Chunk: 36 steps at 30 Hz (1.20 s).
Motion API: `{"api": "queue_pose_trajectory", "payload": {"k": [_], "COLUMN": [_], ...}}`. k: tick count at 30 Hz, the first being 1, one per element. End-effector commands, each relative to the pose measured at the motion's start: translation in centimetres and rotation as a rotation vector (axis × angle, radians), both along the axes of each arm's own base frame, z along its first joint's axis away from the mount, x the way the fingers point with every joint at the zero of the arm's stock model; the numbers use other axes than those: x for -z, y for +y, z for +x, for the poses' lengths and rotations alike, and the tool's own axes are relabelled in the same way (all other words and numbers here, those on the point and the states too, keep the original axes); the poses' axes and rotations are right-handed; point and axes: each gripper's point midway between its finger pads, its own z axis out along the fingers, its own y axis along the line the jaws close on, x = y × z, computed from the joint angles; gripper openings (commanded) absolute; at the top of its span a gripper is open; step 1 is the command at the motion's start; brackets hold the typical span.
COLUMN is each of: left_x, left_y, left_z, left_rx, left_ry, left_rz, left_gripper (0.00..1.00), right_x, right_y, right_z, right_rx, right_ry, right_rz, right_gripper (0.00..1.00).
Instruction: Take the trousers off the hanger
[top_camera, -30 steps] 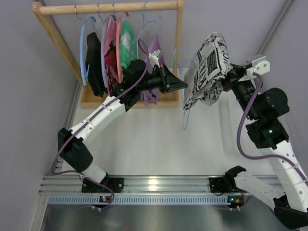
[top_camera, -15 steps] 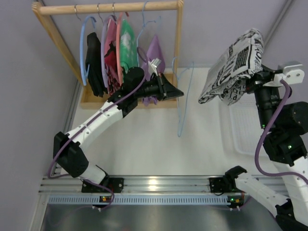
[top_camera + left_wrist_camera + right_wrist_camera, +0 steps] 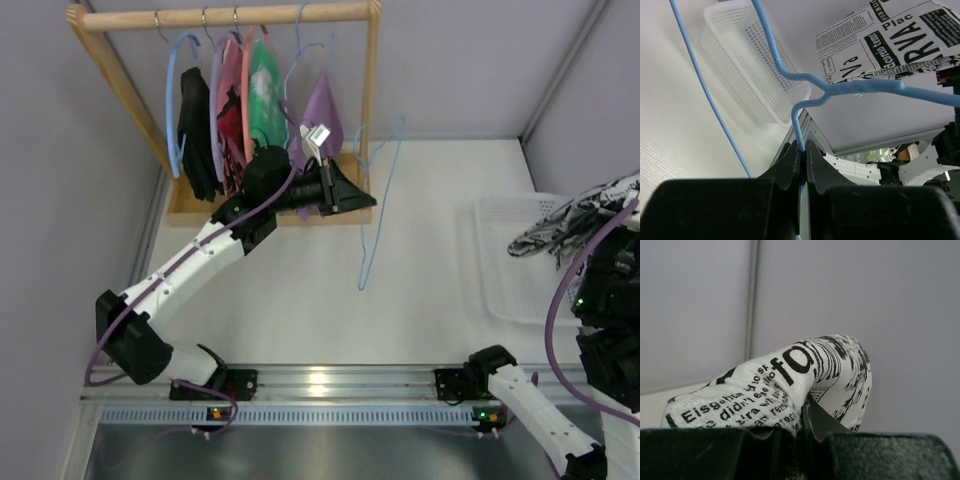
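Observation:
The trousers [image 3: 572,218], white with black newsprint, hang bunched at the far right above the white basket [image 3: 500,262], apart from the hanger. In the right wrist view my right gripper [image 3: 802,407] is shut on a fold of the trousers [image 3: 790,380]. The hanger [image 3: 378,205], a thin light-blue wire, hangs bare in mid-air over the table. My left gripper [image 3: 362,200] is shut on it near the hook. The left wrist view shows the hanger wire [image 3: 799,122] pinched between the closed jaws of my left gripper [image 3: 803,146], with the trousers [image 3: 880,40] beyond.
A wooden rack [image 3: 230,15] at the back left carries a black garment [image 3: 195,130], a green top [image 3: 263,95], a purple garment [image 3: 322,105] and a pink one. The basket [image 3: 747,65] sits at the table's right edge, by the wall.
My right arm swung right with the trousers, pulling them off the hanger and over the basket. My left gripper drew slightly to the front and left, and the hanger now hangs bare.

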Motion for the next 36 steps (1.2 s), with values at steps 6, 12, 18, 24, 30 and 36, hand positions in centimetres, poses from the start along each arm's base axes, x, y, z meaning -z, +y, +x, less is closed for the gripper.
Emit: {"api": "queue_pose_trajectory", "payload": {"k": [6, 12, 18, 24, 30, 36], "left_x": [-1.7, -2.4, -3.3, -4.4, -5.2, -5.7], "left_y": [0.5, 1.1, 1.6, 2.0, 2.5, 3.6], "left_z": [-3.4, -4.1, -4.6, -5.2, -5.8, -5.5], "left_rx": [0.038, 0.027, 0.014, 0.015, 0.019, -0.025], "left_ry": [-0.233, -0.251, -0.245, -0.253, -0.29, -0.403], "left_rz": [0.032, 0.028, 0.006, -0.016, -0.027, 0.025], "left_gripper": [0.0, 0.0, 0.0, 0.0, 0.0, 0.0], "right_x": [5.0, 9.0, 13.5, 18.2, 23.0, 27.0], "right_y": [-3.9, -5.4, -5.7, -4.8, -2.9, -2.0], "right_z": [-2.5, -1.9, 0.0, 4.1, 10.5, 15.9], "right_rx": [0.288, 0.439, 0.48, 0.423, 0.252, 0.158], "right_ry": [0.17, 0.289, 0.409, 0.466, 0.545, 0.649], "right_rz": [-0.034, -0.001, -0.063, -0.092, -0.117, -0.097], "right_gripper": [0.0, 0.0, 0.0, 0.0, 0.0, 0.0]}}
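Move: Out ahead and to the right of the right hand, which already holds the trousers bunched, the white basket lies about 14 cm farther forward, 11 cm to the right and 45 cm below. The bare blue hanger, still gripped by the left hand, is some 9 cm ahead of the right hand, 28 cm to its left and 18 cm lower. From the left hand the basket is about 42 cm right, 4 cm ahead and 31 cm below. Sinking almost 30 cm towards the basket, the right hand first swings slightly back and right, then from midway down reaches forward for a net 12 cm or so, tipping its fingers downward by roughly 45 degrees and keeping the trousers pinched. The left hand keeps the hanger, easing back about 5 cm and then also rising a little. ##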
